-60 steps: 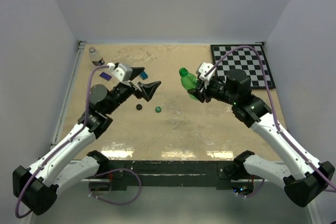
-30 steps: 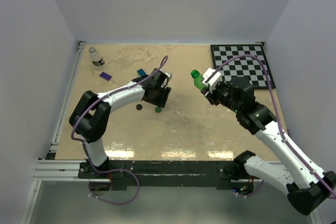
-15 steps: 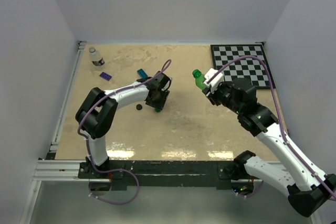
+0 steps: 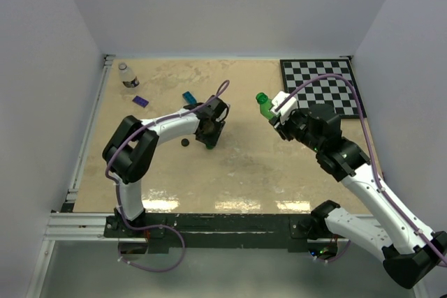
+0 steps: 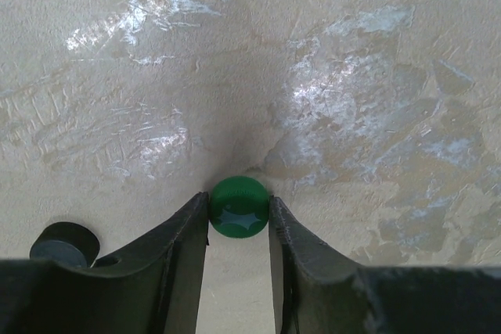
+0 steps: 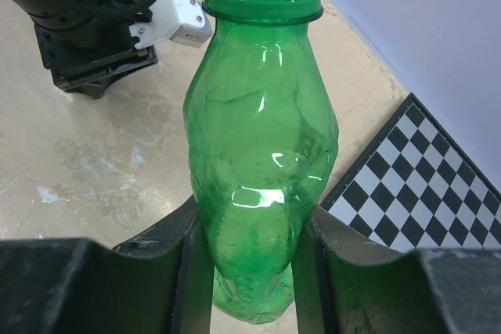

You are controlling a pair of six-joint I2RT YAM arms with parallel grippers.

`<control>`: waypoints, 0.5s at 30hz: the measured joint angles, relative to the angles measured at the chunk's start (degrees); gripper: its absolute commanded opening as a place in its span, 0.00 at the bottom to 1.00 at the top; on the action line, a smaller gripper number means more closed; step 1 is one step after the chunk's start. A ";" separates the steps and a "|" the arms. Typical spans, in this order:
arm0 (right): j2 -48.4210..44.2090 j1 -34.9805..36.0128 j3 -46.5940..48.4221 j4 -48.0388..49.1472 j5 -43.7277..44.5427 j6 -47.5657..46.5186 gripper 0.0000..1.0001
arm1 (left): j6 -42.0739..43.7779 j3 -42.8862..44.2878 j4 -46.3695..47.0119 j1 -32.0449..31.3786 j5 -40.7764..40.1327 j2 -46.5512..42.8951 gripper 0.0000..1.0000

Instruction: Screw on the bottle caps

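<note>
The green cap (image 5: 239, 210) lies on the tan table, pinched between the two fingertips of my left gripper (image 5: 239, 202), which is shut on it and points straight down (image 4: 209, 142). The black cap (image 4: 185, 142) lies just left of that gripper (image 5: 64, 244). My right gripper (image 6: 254, 218) is shut on the lower body of the green bottle (image 6: 262, 131) and holds it above the table with its open neck up (image 4: 262, 100). The clear bottle (image 4: 126, 75) stands upright in the far left corner.
A purple brick (image 4: 140, 101) and a blue brick (image 4: 188, 97) lie on the table behind the left gripper. A checkerboard mat (image 4: 325, 87) covers the far right corner. Walls close the table in on three sides.
The left arm reached down over the green cap and its jaws closed onto it. The right arm turned the green bottle more upright and has since held still.
</note>
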 measured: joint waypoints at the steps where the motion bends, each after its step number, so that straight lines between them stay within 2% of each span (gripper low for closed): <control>1: 0.00 0.00 0.00 0.00 0.00 -0.07 0.08 | 0.02 0.00 -0.17 0.00 0.00 0.00 0.12; 3: 0.00 0.00 0.00 -0.04 -0.13 -0.28 0.09 | 0.52 0.00 -0.37 0.00 0.04 -0.04 0.07; 8: 0.48 0.00 0.02 -0.79 -2.10 -1.79 0.09 | 3.17 -0.26 -0.09 0.87 3.54 -2.67 0.01; 11: 1.60 0.02 0.39 -1.77 -3.78 -2.78 0.09 | 4.13 -2.89 3.39 4.20 11.47 -9.77 0.00; 15: 4.35 0.11 2.29 -3.58 -6.23 -3.50 0.08 | 4.35 -7.32 11.78 12.11 24.37 -21.64 0.00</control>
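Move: The left gripper, already pinching the green cap on the table, has the bottle's mouth roughly 15 cm to its right, about level with it front to back and some 35 cm higher. The black cap lies about 8 cm left and 1 cm farther out, the blue block about 16 cm ahead and 7 cm left. From the right gripper, still holding the bottle, the green cap is about 20 cm left, 4 cm ahead and 26 cm below. Keep the left fingers shut on the green cap and, after a brief hold, lift it nearly straight up off the table, about 13 cm and speeding up, easing a little forward late on. As it rises, swing the fingertips out to the right, some 30 degrees, towards the bottle. Keep the right grip on the bottle and bring it about 2 cm left and as much down, turning slightly counter-clockwise. ##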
